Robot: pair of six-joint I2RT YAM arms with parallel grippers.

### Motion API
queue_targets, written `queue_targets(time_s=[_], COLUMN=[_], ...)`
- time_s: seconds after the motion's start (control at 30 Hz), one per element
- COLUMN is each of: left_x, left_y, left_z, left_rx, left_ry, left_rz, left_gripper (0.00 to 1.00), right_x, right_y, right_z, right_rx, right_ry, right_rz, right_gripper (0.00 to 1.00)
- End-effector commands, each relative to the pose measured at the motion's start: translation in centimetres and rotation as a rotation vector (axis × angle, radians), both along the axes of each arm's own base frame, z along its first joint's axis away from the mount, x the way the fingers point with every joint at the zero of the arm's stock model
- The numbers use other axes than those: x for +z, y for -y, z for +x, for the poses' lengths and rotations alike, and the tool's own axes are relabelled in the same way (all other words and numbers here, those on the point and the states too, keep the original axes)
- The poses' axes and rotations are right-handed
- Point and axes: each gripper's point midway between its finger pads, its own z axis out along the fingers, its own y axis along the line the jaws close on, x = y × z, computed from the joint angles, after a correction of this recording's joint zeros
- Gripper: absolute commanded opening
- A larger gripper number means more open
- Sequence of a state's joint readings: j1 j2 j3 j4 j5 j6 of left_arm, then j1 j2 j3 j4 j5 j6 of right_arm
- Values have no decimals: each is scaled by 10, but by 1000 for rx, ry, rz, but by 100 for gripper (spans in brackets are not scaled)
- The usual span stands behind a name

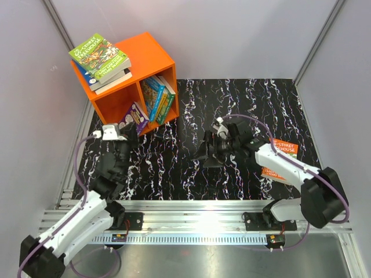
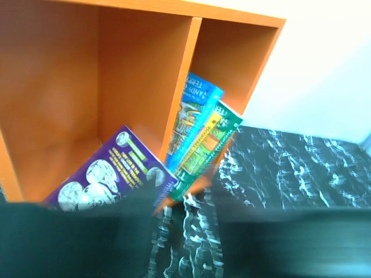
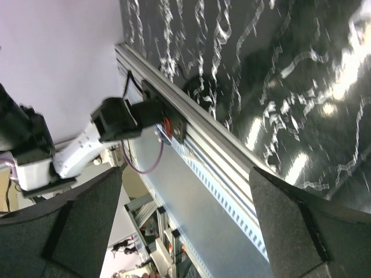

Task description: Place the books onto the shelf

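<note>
The orange shelf (image 1: 148, 49) stands at the back left, its open front facing the mat. A stack of books (image 1: 98, 55) with a green cover lies on its roof. Blue and green books (image 1: 157, 98) (image 2: 200, 133) lean in its right compartment. A purple book (image 1: 134, 117) (image 2: 107, 179) leans in the mouth of the left compartment. My left gripper (image 1: 130, 134) (image 2: 185, 214) hovers just in front of that book, blurred, its jaws narrowly apart with only mat between them. My right gripper (image 1: 210, 155) (image 3: 185, 174) is wide open and empty at mid-mat. An orange book (image 1: 282, 152) lies flat beneath the right arm.
A black marbled mat (image 1: 243, 110) covers the table. An aluminium rail (image 1: 191, 211) runs along the near edge and carries both arm bases. Grey walls close in left, right and behind. The left arm's base (image 3: 116, 119) shows in the right wrist view.
</note>
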State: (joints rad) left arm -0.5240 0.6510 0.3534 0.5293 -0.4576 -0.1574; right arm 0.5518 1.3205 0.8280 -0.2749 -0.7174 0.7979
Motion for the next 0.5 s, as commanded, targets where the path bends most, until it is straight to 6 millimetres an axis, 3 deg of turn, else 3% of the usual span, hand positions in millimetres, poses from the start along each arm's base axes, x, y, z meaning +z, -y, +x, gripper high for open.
queue_targets(time_s=[0.0,0.1,0.27,0.4,0.43,0.47], left_x=[-14,-42,-103,-133,-133,-146], left_y=[4,7,18,28,29,23], left_z=[-14,-29,-43,-38,-35,-34], left_rx=[-44,-78,-139,-148,-141,-101], left_ry=[-164,-294,-486,-546,-533,-563], left_rz=[-89,-98,-68,-111,-125,-117], left_gripper=[0,0,0,0,0,0], right_x=[38,42,34,32,32,31], right_y=[-24,-29,-28,-22,-21,-18], right_z=[35,42,40,34,32,30], right_rx=[-2,-1,-15,-45,-47,-55], right_ry=[134,145,136,123,124,129], right_rz=[91,102,108,109,108,103], right_gripper=[97,96,96,96,96,96])
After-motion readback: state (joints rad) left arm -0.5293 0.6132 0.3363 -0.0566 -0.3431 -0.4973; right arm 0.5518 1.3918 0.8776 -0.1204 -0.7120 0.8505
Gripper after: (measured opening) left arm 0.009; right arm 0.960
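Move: The purple book, leaning half out of the shelf's left compartment, lies about 8 cm ahead of the left hand, 2 cm to its left and some 18 cm below. In the next compartment, the blue book stands about 19 cm ahead and 8 cm right of that hand, the green book about 16 cm ahead and 12 cm right, both some 16 cm lower. From the right hand the purple book is roughly 16 cm ahead, 34 cm left and 7 cm below. Finish shutting the empty left gripper while easing it straight back a couple of centimetres, then sink it about 13 cm to come down in front of the protruding purple book, tipping the fingers down some 30 degrees, without touching the book. Let the open, empty right hand shift about 3 cm forward, a little left and up. ##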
